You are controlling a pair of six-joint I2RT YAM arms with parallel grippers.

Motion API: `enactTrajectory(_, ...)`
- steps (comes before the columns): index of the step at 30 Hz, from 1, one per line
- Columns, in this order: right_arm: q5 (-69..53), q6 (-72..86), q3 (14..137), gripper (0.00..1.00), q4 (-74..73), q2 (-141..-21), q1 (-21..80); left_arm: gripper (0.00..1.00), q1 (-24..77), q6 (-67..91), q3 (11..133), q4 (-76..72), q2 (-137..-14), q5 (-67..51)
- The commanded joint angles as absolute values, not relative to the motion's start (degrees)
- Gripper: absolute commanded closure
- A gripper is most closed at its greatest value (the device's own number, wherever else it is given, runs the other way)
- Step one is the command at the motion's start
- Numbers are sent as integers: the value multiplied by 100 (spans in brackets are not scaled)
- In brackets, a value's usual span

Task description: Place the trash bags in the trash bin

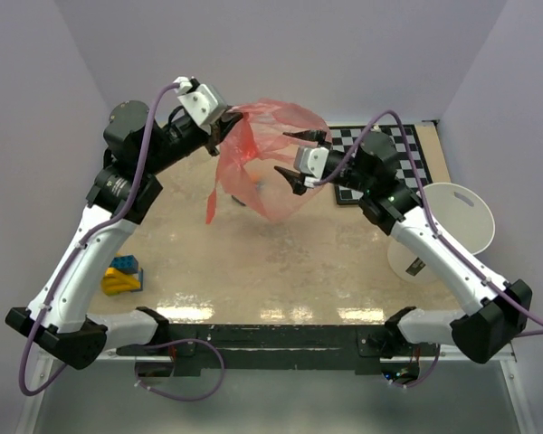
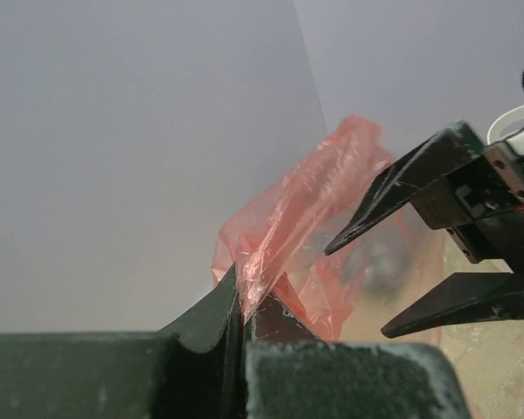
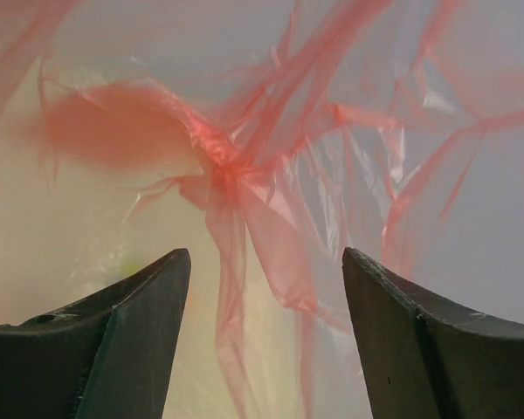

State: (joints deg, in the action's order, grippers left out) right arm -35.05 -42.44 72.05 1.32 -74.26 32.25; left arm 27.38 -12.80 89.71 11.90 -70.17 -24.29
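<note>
The trash bag (image 1: 258, 172), thin translucent red-pink film, hangs in the air over the far middle of the table. My left gripper (image 1: 224, 125) is shut on its upper left edge; in the left wrist view the film (image 2: 297, 223) is pinched between the closed jaws (image 2: 243, 304). My right gripper (image 1: 287, 155) stands open against the bag's right side, with loose folds (image 3: 236, 175) hanging between its spread fingertips (image 3: 265, 255) and nothing clamped. The left wrist view shows that gripper (image 2: 356, 292) too. The white trash bin (image 1: 457, 221) sits at the right table edge, partly behind the right arm.
A black-and-white checkerboard (image 1: 409, 149) lies at the back right, partly under the right arm. Yellow and blue toy blocks (image 1: 122, 276) sit near the left edge by the left arm. Purple-grey walls close in the back and both sides.
</note>
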Motion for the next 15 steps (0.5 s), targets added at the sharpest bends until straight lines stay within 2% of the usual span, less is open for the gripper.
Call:
enactTrajectory(1, -3226, -5000, 6856, 25, 1423, -6952, 3462, 100, 2698, -1327, 9483, 1450, -7137, -2566)
enactTrajectory(6, -2629, -5448, 6522, 23, 2003, -7136, 3884, 100, 2698, -1415, 9878, 1670, -7312, -2707)
enactTrajectory(10, -1891, -5686, 6539, 31, 2303, -7549, 4218, 100, 2698, -1555, 10072, 1854, -7356, -2733)
enactTrajectory(12, -1688, -5739, 6644, 42, 2233, -7707, 4228, 100, 2698, -1626, 10125, 1942, -7348, -2690)
enactTrajectory(14, -1390, -5748, 6688, 65, 2154, -7831, 4236, 100, 2698, -1696, 10160, 2030, -7330, -2637)
enactTrajectory(15, -1232, -5774, 6706, 73, 2092, -7883, 4236, 100, 2698, -1748, 10160, 2074, -7321, -2602)
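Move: The gathered fold of the trash bag hangs about 6 cm to the right hand's left, roughly 1 cm ahead and about level with its open fingers. The toy car is on the table beyond the fold, about 9 cm left, 4 cm ahead and 36 cm below the right hand; the chessboard lies some 27 cm right, 14 cm ahead and just as low. From the left hand, already gripping the bag's upper edge, the fold is about 2 cm right, 1 cm back and 10 cm below. The right fingertips come in around the bag's gathered fold and close most of the way onto it. To get there the hand first arcs up and slightly back by some 3 cm, then swings left, forward and down again, ending about 4 cm farther left at its old height and rolled nearly 20 degrees, its forward side raised. The left hand keeps its pinch and lifts about 2 cm. ##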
